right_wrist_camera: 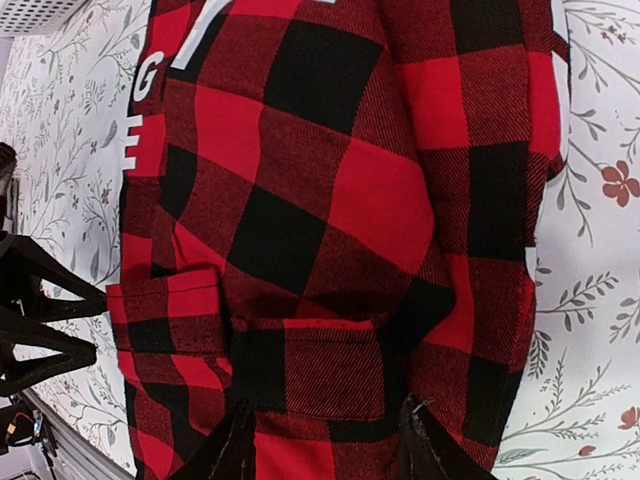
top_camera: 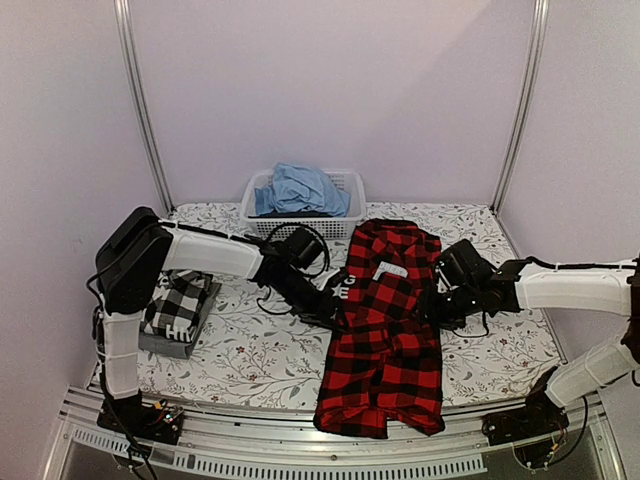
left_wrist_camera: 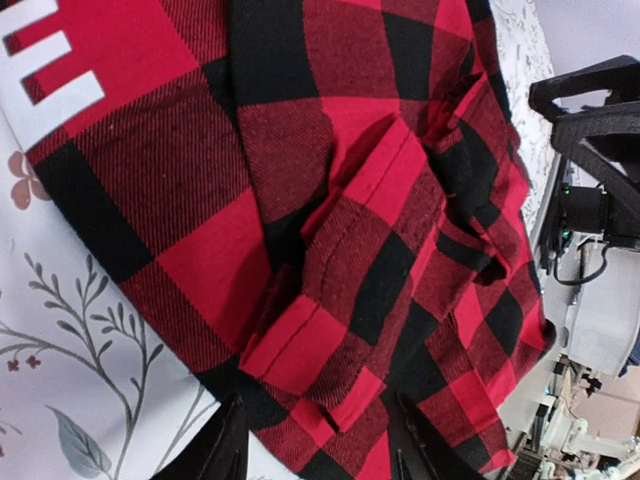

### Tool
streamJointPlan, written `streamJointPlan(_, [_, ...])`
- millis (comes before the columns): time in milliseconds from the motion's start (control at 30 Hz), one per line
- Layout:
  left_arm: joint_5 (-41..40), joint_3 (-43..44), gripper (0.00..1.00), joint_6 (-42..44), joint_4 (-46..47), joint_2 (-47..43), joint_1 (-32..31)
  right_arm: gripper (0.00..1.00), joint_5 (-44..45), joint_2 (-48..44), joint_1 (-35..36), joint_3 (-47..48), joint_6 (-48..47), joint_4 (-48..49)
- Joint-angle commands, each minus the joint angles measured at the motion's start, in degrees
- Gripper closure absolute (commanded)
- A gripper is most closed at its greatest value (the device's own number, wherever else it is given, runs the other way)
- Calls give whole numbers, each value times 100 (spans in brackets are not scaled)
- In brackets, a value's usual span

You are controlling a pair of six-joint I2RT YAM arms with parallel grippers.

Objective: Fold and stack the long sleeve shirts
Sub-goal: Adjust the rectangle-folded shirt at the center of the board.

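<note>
The red-and-black check flannel (top_camera: pixel 385 330), one of the long sleeve shirts, lies as a long strip down the table's middle, its lower end hanging over the near edge. White letters (right_wrist_camera: pixel 140 110) show on it. My left gripper (top_camera: pixel 335 300) is at its left edge, open, fingers apart over a folded cuff (left_wrist_camera: pixel 300 345). My right gripper (top_camera: pixel 437 300) is at its right edge, also open above the cloth (right_wrist_camera: pixel 330 200). A folded black-and-white check shirt (top_camera: pixel 180 303) rests on a folded dark grey one (top_camera: pixel 168 345) at the left.
A white basket (top_camera: pixel 348 190) holding blue cloth (top_camera: pixel 300 188) stands at the back centre, just behind the flannel's top. The table has a floral cover (top_camera: pixel 260 360). Metal rails run along the near edge (top_camera: pixel 300 445). In the right wrist view the left gripper's black fingers (right_wrist_camera: pixel 45 310) show at the left.
</note>
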Motion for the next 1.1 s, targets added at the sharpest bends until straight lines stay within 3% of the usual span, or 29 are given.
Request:
streamJointPlan(0, [-62,264,53,-170,243,156,5,54,-280,345,-131,-143,-186,704])
streamJointPlan(433, [-585,708,59,-85,-96,533,-109,69,-306,1024,-167,-54,-217,1014])
streamJointPlan(700, [-574,864,91,38,-74,429,-198,100,-96,888,-158,109,-266,723])
streamJointPlan(867, [-522,860,100,148,33,260,-211,100,108,660,-111,158,-266,607])
streamJointPlan(1067, [-641,823,100,114,4,172,-204,100,367,614,-90,231,-248,428])
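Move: The left hand's cloth fold, in the middle of the red plaid shirt, lies about 2 cm ahead, 3 cm to its right and 1 cm below it. The right hand goes for the crosswise fold edge, roughly 1 cm ahead, 1 cm to its left and 4 cm below. The white label is some 12 cm ahead and 8 cm left of the right hand. The laundry basket stands about 28 cm ahead and 8 cm left of the left hand. Both hands close from half open to fully shut, pinching up the shirt's cross folds, one on each side. The right first sinks about 4 cm onto its edge while drifting slightly forward and left, then lifts 1 to 2 cm. The left edges forward and right, about 3.5 cm in all, dipping slightly and rising again as its fingers shut. ##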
